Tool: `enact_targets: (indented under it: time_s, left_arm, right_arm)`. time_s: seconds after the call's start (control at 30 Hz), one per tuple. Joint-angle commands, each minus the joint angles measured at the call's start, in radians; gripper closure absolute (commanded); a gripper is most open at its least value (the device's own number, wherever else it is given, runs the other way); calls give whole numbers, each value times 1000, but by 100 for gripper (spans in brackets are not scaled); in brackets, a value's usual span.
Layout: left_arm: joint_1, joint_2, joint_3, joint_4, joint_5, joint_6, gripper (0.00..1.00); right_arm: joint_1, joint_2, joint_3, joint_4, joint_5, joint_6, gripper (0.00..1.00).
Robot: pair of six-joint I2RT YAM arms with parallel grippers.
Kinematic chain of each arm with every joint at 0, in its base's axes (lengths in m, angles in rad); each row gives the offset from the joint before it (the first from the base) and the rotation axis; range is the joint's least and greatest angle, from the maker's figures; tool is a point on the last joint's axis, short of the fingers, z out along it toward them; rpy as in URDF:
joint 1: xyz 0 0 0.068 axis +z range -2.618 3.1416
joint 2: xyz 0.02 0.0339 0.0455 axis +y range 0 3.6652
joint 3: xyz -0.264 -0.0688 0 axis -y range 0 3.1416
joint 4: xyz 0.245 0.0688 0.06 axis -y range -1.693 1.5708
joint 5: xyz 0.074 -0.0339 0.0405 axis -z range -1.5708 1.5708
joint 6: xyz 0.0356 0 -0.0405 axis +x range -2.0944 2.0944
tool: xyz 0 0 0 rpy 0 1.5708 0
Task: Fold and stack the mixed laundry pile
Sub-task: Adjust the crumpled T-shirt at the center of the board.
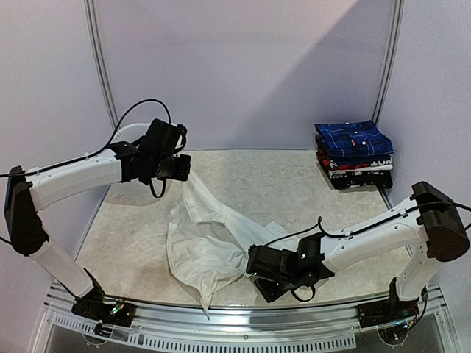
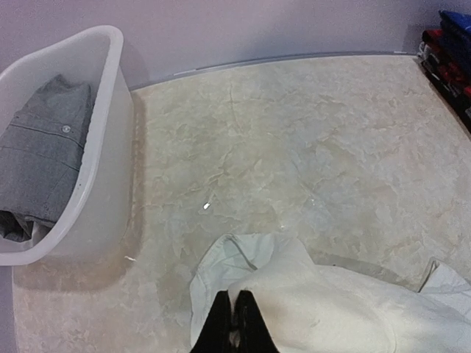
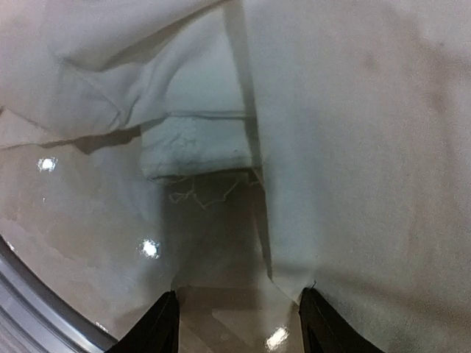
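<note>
A plain white shirt (image 1: pixel 206 243) hangs from my left gripper (image 1: pixel 184 170) and trails down across the table to its front edge. In the left wrist view the left gripper (image 2: pixel 237 318) is shut on a fold of the white shirt (image 2: pixel 331 309), near its collar. Low at the shirt's front right edge, my right gripper (image 1: pixel 250 271) stands open. In the right wrist view its fingers (image 3: pixel 160 327) straddle bare table, and a corner of the white shirt (image 3: pixel 353 147) lies just inside the right finger. A grey garment (image 2: pixel 40 158) lies in the basket. A dark blue plaid shirt (image 1: pixel 353 137) tops a folded stack.
The white plastic basket (image 2: pixel 110 51) stands at the table's far left, mostly hidden behind the left arm in the top view. The folded stack (image 1: pixel 357 165) sits at the back right corner. The table's metal front rail (image 3: pixel 29 316) runs close beside the right gripper.
</note>
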Motion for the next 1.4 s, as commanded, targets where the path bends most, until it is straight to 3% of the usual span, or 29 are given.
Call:
enact_targets:
  time_s: [0.0,0.37,0.53,0.77,1.13,1.23,1.37]
  left_arm:
    - [21,17,8,10,5,12,100]
    - [22,31,-4,19,14,9,100]
    - [22,37,-3,19,22,8,100]
    - [21,-18,2,-11,8,8,100]
    - [-24,-281,-4,-167,-31,25,100]
    - [-38,-322,6,-203,-30,26,100]
    - [-51,-271,20,-197,-4,31,100]
  right_arm:
    - [15,72,22,-69,101,62,45]
    - [15,153,75,-183,336,124,67]
    - [14,158,87,-200,345,130,100]
    - [15,-3,87,-305,308,91,100]
    - [-20,-408,233,-452,-85,-153,100]
    - [-115,-517,203,-439,-126,-188,100]
    - [-396,-613,25,-310,-222,-180,100]
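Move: The right hand, half open just above the board, goes for the T-shirt's right-hand edge, about 4 cm ahead, 3 cm to its right and 1 cm below. The crumpled body of the T-shirt lies some 16 cm to its left and 8 cm ahead, the board's front rail about 8 cm behind. From the left hand, already holding a raised corner, that edge is roughly 23 cm back, 26 cm right and 20 cm down; the basket is about 10 cm ahead, 16 cm left and 14 cm lower. The right fingers shut on the T-shirt's right-hand edge and pinch it, after the hand glides about 4 cm forward and a little right, low over the board, its fingertips swinging forward. It then lifts the edge some 20 cm, veering right and forward at the end. The left hand keeps its corner almost still, then rises 10 cm while drawing back and slightly left. ##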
